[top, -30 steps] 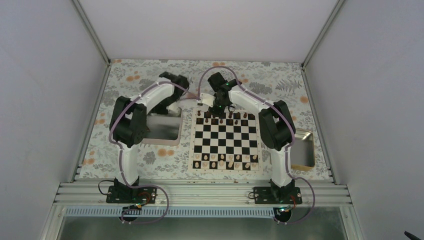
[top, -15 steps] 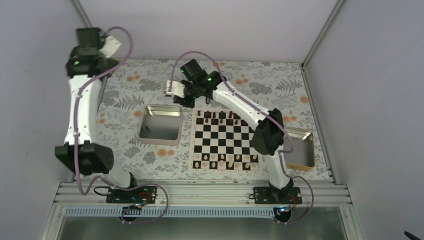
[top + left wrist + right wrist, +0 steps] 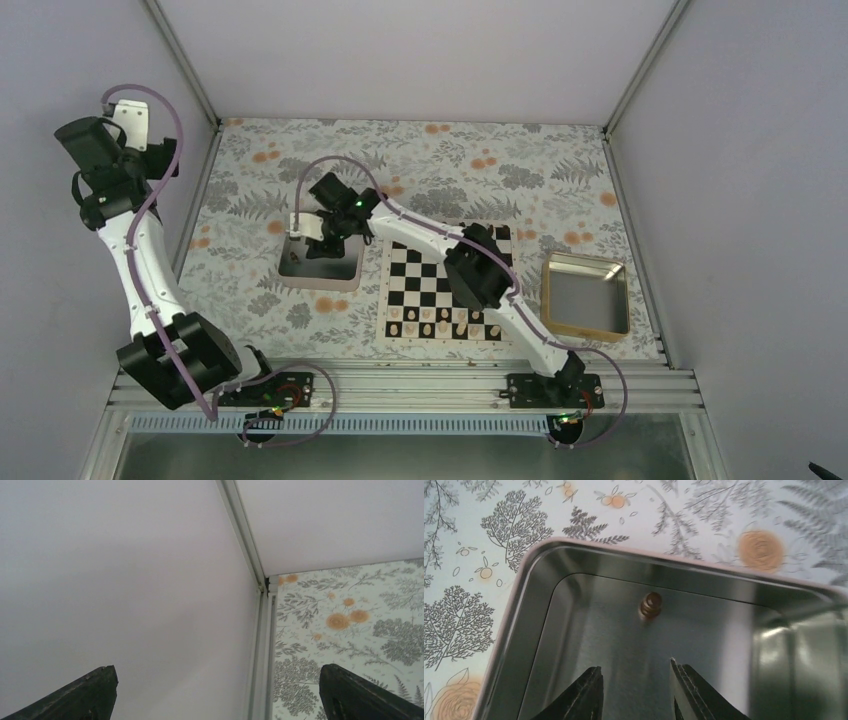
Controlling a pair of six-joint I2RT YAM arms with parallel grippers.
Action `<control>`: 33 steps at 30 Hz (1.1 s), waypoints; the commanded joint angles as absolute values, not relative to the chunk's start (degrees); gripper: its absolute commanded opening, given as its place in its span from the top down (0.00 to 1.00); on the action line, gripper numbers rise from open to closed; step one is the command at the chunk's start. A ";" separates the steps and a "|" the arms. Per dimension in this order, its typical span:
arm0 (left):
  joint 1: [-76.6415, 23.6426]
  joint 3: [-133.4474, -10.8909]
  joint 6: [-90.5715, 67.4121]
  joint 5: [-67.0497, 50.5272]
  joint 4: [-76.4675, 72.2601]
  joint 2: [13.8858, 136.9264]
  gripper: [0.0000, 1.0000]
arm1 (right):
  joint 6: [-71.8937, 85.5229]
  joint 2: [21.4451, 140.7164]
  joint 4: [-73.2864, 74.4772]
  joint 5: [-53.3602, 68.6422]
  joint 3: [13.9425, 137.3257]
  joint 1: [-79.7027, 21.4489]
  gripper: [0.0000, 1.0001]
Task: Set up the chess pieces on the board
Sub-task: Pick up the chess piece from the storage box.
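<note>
The board (image 3: 436, 292) lies mid-table, and my right arm crosses its far rows and hides the pieces there. One dark brown chess piece (image 3: 651, 605) stands in the left metal tray (image 3: 539, 630) near its far wall. My right gripper (image 3: 635, 669) is open and empty, low over the tray floor just short of that piece. In the top view the right gripper (image 3: 320, 238) sits over the tray's (image 3: 300, 278) far side. My left gripper (image 3: 217, 677) is open and empty, raised high at the far left (image 3: 150, 160) and facing the wall corner.
Pale cream pieces (image 3: 450, 322) fill the board's near rows. A second metal tray (image 3: 585, 295) lies right of the board. The enclosure walls and a metal corner post (image 3: 260, 585) stand close to the left gripper. A flowered cloth (image 3: 250, 200) covers the table.
My right arm swung left from the board's far edge to the left tray and came down over it. My left arm lifted off the tray and swung up to the far left.
</note>
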State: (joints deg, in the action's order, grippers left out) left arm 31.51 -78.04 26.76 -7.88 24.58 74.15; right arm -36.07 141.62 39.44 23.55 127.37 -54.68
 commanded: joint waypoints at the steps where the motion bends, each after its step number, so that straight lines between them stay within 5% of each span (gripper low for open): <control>1: 35.36 -74.99 20.21 -18.20 17.53 74.22 0.00 | -33.81 143.53 35.51 26.65 129.80 -55.84 0.64; 33: 41.27 -65.41 14.33 -28.79 15.13 73.90 0.00 | -29.91 152.10 25.96 27.04 132.89 -57.31 0.63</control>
State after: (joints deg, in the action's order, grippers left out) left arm 40.34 -66.22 15.14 -26.79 16.29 74.85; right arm -31.11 151.00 28.14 27.24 130.91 -56.71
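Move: The last chess piece stands in the storage box about 6 cm to the right hand's left, level with it fore and aft, and some 6 cm below. The box's left wall is some 3 cm farther left than the piece; the box's middle lies almost straight below the hand, about 8 cm down. The chessboard's middle is roughly 29 cm to the hand's right and 6 cm back. From the left hand, the piece lies about 26 cm right, 8 cm back and 33 cm down. Leftward and down into the storage box the right hand goes, some 5 cm left and about as much down: a short dip, a slight rise while sliding left, then a steady sinking. Its part-open fingers keep their gap and straddle the piece's head, the forward finger closer; contact can't be seen. The empty left hand, wide open, sinks 6 cm off to the left, rolling its left side down. ##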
